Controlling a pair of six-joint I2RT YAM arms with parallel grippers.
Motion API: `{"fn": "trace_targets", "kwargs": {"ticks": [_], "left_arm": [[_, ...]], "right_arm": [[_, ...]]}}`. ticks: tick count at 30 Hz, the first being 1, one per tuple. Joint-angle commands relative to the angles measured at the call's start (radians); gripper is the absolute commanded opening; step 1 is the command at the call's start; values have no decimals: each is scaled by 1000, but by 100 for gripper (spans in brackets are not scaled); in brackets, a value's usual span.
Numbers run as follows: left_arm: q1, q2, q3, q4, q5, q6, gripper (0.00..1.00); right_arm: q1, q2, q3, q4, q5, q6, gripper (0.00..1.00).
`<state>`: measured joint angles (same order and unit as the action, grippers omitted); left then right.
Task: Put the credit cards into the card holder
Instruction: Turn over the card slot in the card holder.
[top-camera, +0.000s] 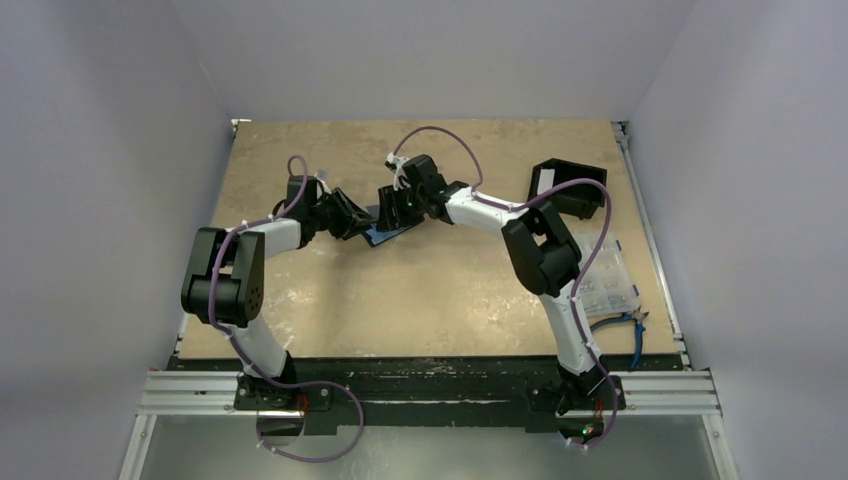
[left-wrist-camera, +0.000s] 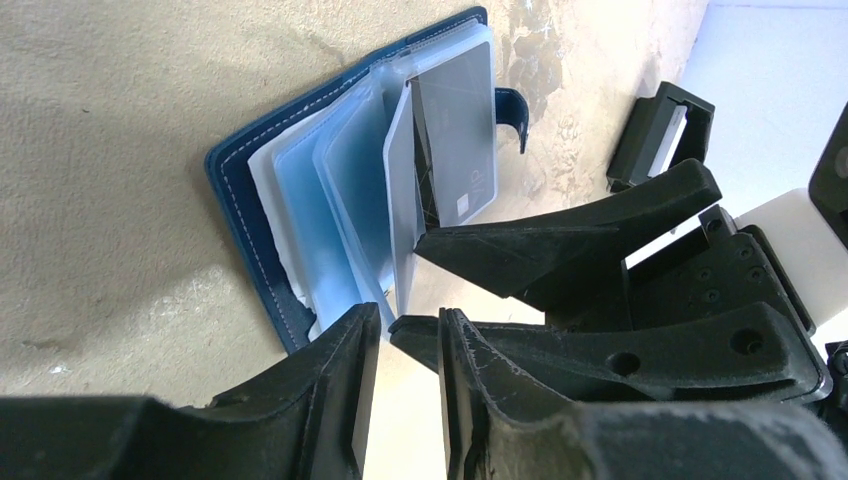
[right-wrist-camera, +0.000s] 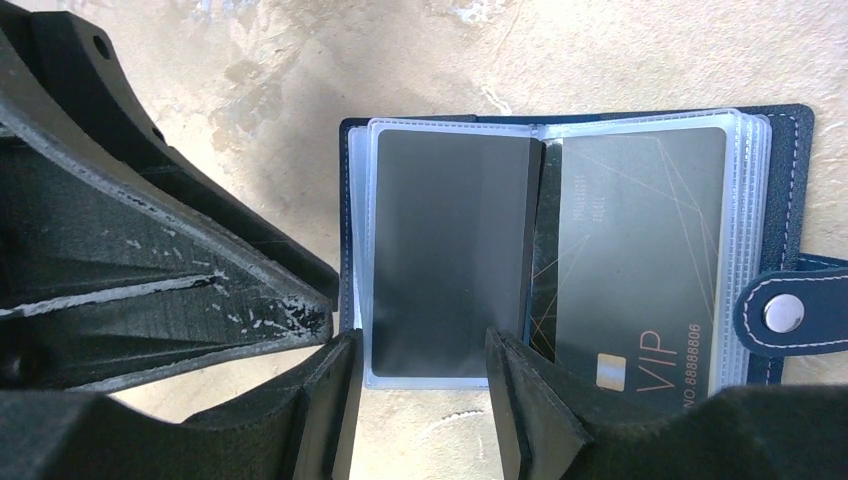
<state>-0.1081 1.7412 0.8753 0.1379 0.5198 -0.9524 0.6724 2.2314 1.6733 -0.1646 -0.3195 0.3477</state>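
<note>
The navy card holder (top-camera: 385, 235) lies open at mid-table, its clear sleeves fanned out (left-wrist-camera: 235, 200) (right-wrist-camera: 790, 180). One sleeve page holding a plain dark credit card (right-wrist-camera: 445, 250) stands lifted off the stack (left-wrist-camera: 400, 200). My right gripper (right-wrist-camera: 420, 345) straddles that page's near end and is only part shut. A second black credit card marked VIP (right-wrist-camera: 640, 250) sits in the sleeve to its right (left-wrist-camera: 460, 130). My left gripper (left-wrist-camera: 405, 320) is part open with the lifted page's edge between its fingers. It sits at the holder's near-left corner (top-camera: 365, 225), one fingertip (right-wrist-camera: 300, 310) against the cover edge.
A black open-sided box with a white label (top-camera: 560, 185) (left-wrist-camera: 655, 130) stands at the back right. A clear compartment box (top-camera: 605, 275) and blue-handled pliers (top-camera: 630, 325) lie by the right edge. Both arms meet closely over the holder.
</note>
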Motion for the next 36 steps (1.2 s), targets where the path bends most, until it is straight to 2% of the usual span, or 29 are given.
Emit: {"fn": "trace_targets", "kwargs": {"ticks": [1, 6, 11, 14, 23, 36], "left_arm": [[-6, 1, 31, 11, 5, 26, 34], [1, -35, 39, 12, 20, 20, 45], [3, -70, 105, -69, -37, 75, 59], [5, -50, 136, -80, -35, 81, 63], [5, 51, 205, -48, -37, 60, 64], [-11, 142, 211, 28, -22, 27, 64]], "right_arm": [[-13, -75, 27, -3, 48, -22, 55], [-18, -75, 28, -3, 41, -22, 55], [-19, -75, 26, -3, 34, -23, 54], [-19, -73, 25, -2, 26, -21, 54], [-21, -74, 26, 0, 18, -20, 54], [-22, -67, 29, 0, 7, -19, 54]]}}
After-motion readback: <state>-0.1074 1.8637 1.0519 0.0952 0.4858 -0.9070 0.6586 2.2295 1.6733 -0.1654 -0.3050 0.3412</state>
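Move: The raised card slot has its middle about 4 cm ahead of the left hand, 3 cm to its right and 1 cm lower; from the right hand it is roughly 3 cm ahead, 1 cm left and 1 cm lower. The VIP card in the holder's other half lies some 6 cm ahead of the left hand, 9 cm to its right and 3 cm lower. The right hand keeps its spread fingertips against the raised card slot, easing about 1 cm forward and right before holding there. Beside the slot's near end the left hand spreads its fingers, arcs up nearly 4 cm and about 4.5 cm forward, then sinks back to its old height, its open fingers ending around the slot's left side. ##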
